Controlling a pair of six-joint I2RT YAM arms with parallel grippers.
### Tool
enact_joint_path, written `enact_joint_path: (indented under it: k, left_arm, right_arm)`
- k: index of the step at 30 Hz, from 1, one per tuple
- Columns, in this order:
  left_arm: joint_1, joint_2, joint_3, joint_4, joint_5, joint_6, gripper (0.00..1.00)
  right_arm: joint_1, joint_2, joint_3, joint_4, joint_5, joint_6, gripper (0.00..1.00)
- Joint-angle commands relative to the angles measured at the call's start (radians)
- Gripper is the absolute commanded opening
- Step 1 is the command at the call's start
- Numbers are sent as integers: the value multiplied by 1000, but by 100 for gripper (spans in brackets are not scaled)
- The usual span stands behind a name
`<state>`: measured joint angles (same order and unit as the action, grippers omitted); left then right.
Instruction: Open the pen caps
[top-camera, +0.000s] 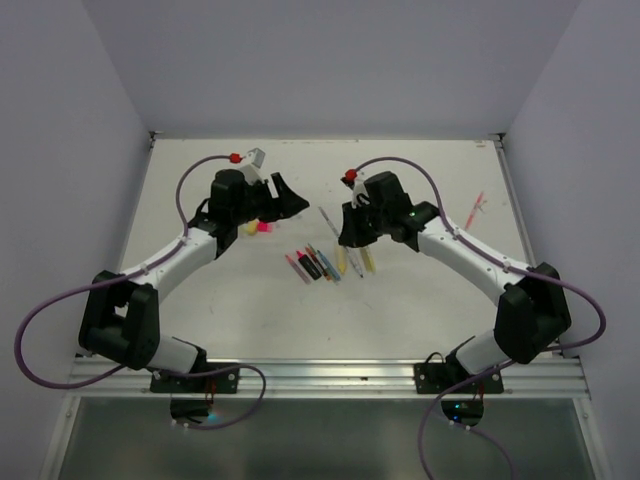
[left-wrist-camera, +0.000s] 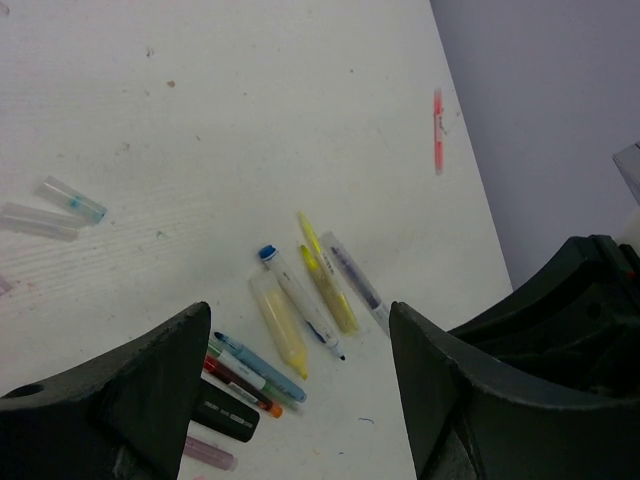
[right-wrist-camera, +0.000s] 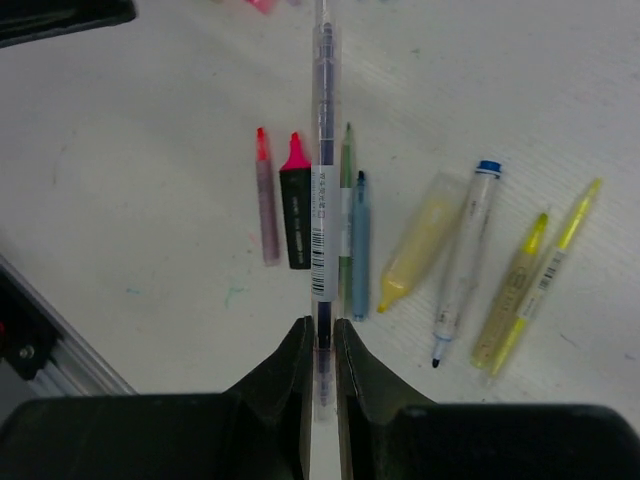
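Note:
My right gripper (right-wrist-camera: 320, 328) is shut on one end of a clear pen (right-wrist-camera: 322, 150) with dark ink and a barcode label. The pen sticks straight out above the table, toward the left arm. In the top view this pen (top-camera: 327, 218) shows as a thin line between the two grippers. My left gripper (left-wrist-camera: 300, 318) hangs open and holds nothing, a short way from the pen's far end (left-wrist-camera: 352, 278). Several more pens (top-camera: 325, 262) lie in a loose row below. Two pale clear pen caps (left-wrist-camera: 70, 200) lie apart on the table.
Small yellow and pink pieces (top-camera: 257, 228) lie under the left arm. A pink pen (top-camera: 475, 208) lies alone near the right wall. The row holds a yellow highlighter (right-wrist-camera: 418, 240), a white pen with a blue cap (right-wrist-camera: 465, 250) and a black-and-pink highlighter (right-wrist-camera: 296, 205).

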<state>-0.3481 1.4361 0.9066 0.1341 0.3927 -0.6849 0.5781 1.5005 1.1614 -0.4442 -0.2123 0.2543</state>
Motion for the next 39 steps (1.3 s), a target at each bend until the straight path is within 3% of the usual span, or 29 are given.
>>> enact_joint_path:
  k: [1, 19, 30, 33, 34, 39]
  left_arm:
    - [4, -5, 15, 8, 29, -22, 75]
    - [1, 92, -5, 113, 120, -162, 66]
    - [0, 113, -3, 93, 110, -137, 35]
    - [0, 113, -5, 88, 103, -130, 15]
    - [0, 115, -2, 84, 103, -131, 0]
    - [0, 130, -1, 88, 126, -146, 0]
  right_arm:
    - [28, -7, 9, 56, -119, -26, 0]
    - [92, 61, 69, 121, -131, 7, 0]
    - [112, 87, 87, 148, -108, 10, 0]
    - [112, 93, 90, 145, -99, 10, 0]
    - [112, 95, 89, 144, -93, 5, 0]
    - [114, 101, 95, 151, -50, -4, 3]
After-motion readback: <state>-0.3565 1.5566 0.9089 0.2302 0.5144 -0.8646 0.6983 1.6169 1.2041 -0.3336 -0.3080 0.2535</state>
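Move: The right gripper already holds the pen near one end. The pen's free end lies about 6 cm right of the left hand, level fore and aft and 2 cm lower, and 9 cm ahead and 7 cm left of the right hand. The left fingers are 9 cm ahead, 13 cm left and 3 cm above the right hand. On the table, 18 cm below the left hand, the black highlighter lies 4 cm back and 4 cm right, the blue pen 4 cm back and 8 cm right. Carry the held pen about 7 cm left and slightly back with the right hand, turning it some 10 degrees counter-clockwise, until its free end comes between the open left fingers. Meanwhile ease the left gripper about 3 cm right and 2 cm down, tipping it a little downward, then close its fingers to pinch that end, keeping the right grip. ##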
